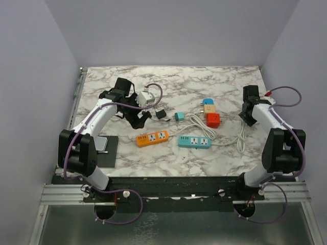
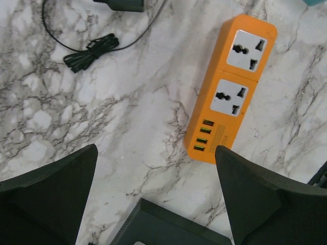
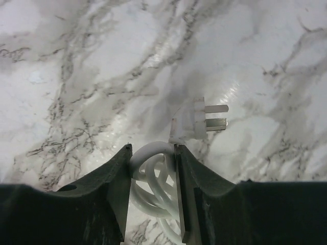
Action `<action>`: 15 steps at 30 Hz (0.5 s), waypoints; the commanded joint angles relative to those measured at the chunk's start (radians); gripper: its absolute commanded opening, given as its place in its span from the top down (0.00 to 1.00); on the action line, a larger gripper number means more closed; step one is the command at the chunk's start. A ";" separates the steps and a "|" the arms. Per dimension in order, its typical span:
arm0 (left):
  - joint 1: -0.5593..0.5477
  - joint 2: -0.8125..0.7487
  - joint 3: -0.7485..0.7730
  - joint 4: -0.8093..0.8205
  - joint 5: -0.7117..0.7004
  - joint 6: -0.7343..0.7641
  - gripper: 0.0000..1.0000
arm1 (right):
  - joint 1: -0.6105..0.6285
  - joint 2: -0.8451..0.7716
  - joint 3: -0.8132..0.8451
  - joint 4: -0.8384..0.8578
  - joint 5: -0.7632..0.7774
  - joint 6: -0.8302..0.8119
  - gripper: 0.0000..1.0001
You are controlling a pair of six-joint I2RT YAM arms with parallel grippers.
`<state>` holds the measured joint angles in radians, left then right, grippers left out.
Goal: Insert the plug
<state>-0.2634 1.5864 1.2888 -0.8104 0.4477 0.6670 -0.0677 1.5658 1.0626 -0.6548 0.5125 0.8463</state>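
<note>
A white plug [image 3: 196, 122] with two metal prongs lies on the marble, just beyond my right gripper [image 3: 152, 150]. Its white cable [image 3: 153, 176] loops between the fingers, and both jaws press against the loop right behind the plug. In the top view the right gripper [image 1: 249, 115] sits at the table's right side, with the cable [image 1: 240, 139] trailing to the teal power strip [image 1: 194, 141]. My left gripper [image 2: 156, 149] hangs open over bare marble beside the orange power strip [image 2: 232, 87], holding nothing. That gripper [image 1: 139, 118] is left of centre.
A red cube adapter [image 1: 213, 120], an orange one [image 1: 208, 108] and a small teal one [image 1: 179, 116] stand mid-table. A black adapter [image 1: 160, 114] with a bundled black cord [image 2: 89, 51] lies near the left gripper. A dark base plate [image 1: 104, 148] sits at the left front.
</note>
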 commanded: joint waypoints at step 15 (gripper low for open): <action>-0.170 0.016 -0.127 0.014 -0.039 0.088 0.01 | 0.174 0.037 0.197 0.039 0.060 -0.269 0.16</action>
<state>-0.4065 1.5810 1.1904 -0.8089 0.4294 0.7197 0.1169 1.6836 1.2320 -0.5514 0.5186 0.5861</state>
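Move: The orange power strip lies about 5 cm back and 7 to the right of the open left hand, some 10 below it; the black charger is 8 ahead and 10 right. The right hand still pinches the white cable coil, its white plug 3 cm right and 1 ahead. The red plug block sits 15 cm left and 2 ahead, with the beige block 7 ahead and 16 left, the blue one 11 ahead and 17 left. Opening off the cable coil, the right hand lets go and travels about 7 cm forward and 6 to the left towards the red, beige and blue blocks, rising late and turning some 20 degrees counter-clockwise. Meanwhile the left hand, fingers staying wide open, draws back, right and down about 6 cm in all towards the orange strip, turning slightly clockwise. ##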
